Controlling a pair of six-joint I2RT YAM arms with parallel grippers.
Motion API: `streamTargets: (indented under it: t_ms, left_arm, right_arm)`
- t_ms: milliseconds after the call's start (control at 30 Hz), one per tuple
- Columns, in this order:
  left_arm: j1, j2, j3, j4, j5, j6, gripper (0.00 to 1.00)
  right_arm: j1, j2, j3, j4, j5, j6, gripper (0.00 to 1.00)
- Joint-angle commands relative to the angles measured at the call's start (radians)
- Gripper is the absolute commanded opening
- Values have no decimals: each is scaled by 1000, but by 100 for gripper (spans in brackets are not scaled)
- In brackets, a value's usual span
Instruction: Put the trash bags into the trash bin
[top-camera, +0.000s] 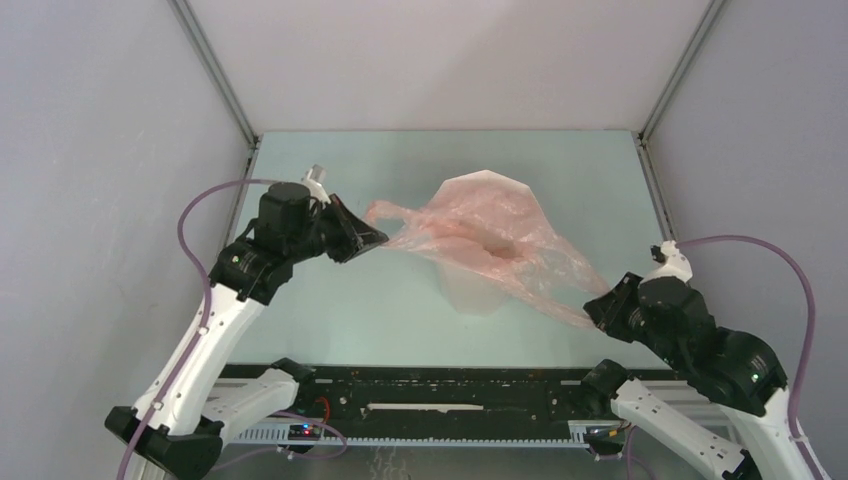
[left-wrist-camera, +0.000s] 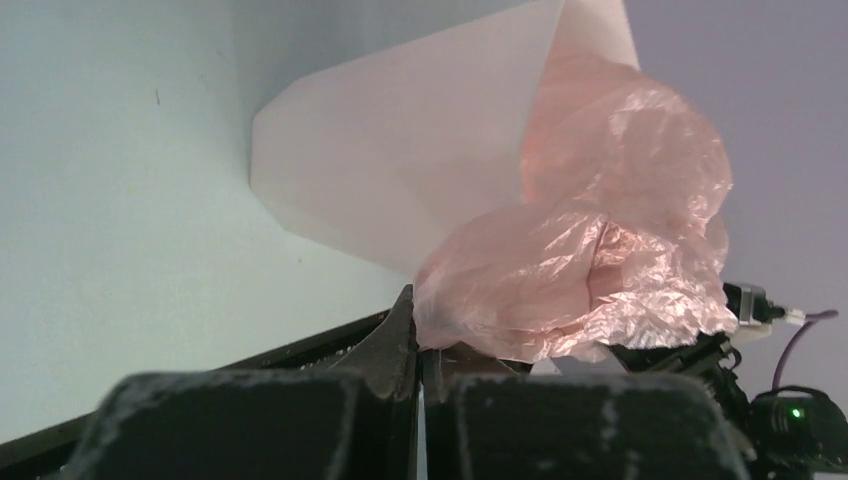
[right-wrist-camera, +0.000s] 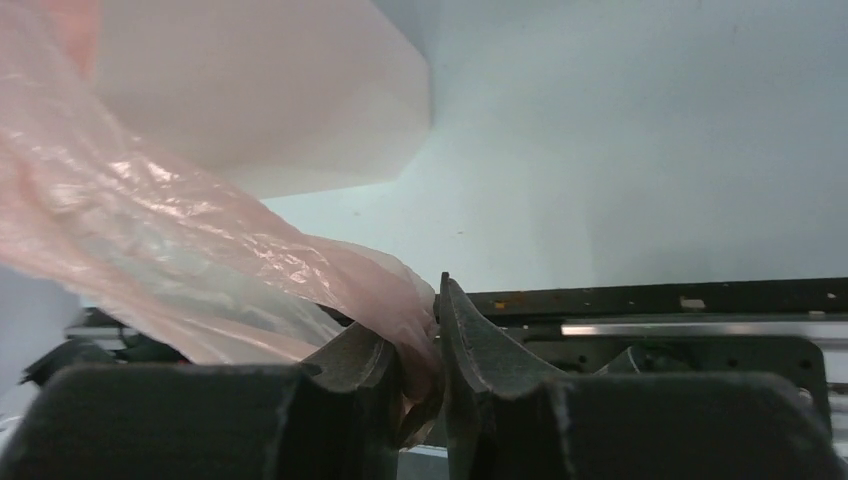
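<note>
The pale-pink trash bag (top-camera: 500, 245) hangs stretched between my two grippers, draped across the white faceted trash bin (top-camera: 478, 186). The bin shows only as a white rim behind the bag and a pale patch below it. My left gripper (top-camera: 378, 240) is shut on the bag's left end, beside a loop handle. My right gripper (top-camera: 597, 300) is part open at the bag's right corner. In the left wrist view the shut gripper (left-wrist-camera: 418, 335) pinches the crinkled bag (left-wrist-camera: 600, 250) in front of the bin (left-wrist-camera: 400, 170). In the right wrist view the gripper (right-wrist-camera: 425, 330) holds a bunched fold of bag (right-wrist-camera: 180, 270) below the bin (right-wrist-camera: 270, 90).
The pale green table (top-camera: 330, 310) is walled by grey panels left, right and behind. A black rail (top-camera: 450, 390) with the arm bases runs along the near edge. Purple cables (top-camera: 195, 215) loop off both arms.
</note>
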Motion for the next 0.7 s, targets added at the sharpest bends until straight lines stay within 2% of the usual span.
streamTargets:
  t_ms: [0,133,267,467,567,667]
  left_arm:
    - [12,-41,-99,42,66,-22,0]
    - [12,-83,-166,53,11,-3,0]
    - [12,-46,-171,43,14,49,0]
    - [16,-32,-168,-68,-101,139,0]
    - [16,-36,-231,-36,-72,125,0]
    - [19,-26,-287,42,-79,113,0]
  right_arm:
    - [0,18,-61,56,34,-50,26]
    - [0,60,-102,148,33,-75,29]
    - [-17,113,-115,206,66,-122,26]
    - [-116,150,-117,215,122,-218,22]
    - [-179,164,-135,261,83,-247,24]
    - [-212,209,-143,320,26,-286,31]
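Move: The trash bin's mouth lies about 20 cm to the right of the left hand and 5 cm ahead, some 4 cm lower. From the right hand it is roughly 17 cm ahead and 20 cm to the left, at about its height. The trash bag stretched between the hands has its middle over the near part of the mouth, about 19 cm right of the left hand, 2 cm ahead and nearly level. The trash bag's near edge, still stretched across the bin, is brought down at both ends. The left hand keeps its tip pinch and sinks about 8 cm beside the bin, easing slightly back and outward. The right hand, with the bag around one finger of its barely open gripper, first dips some 3 cm, then goes forward about 6 cm towards the bin, rolling so its right side rises. ##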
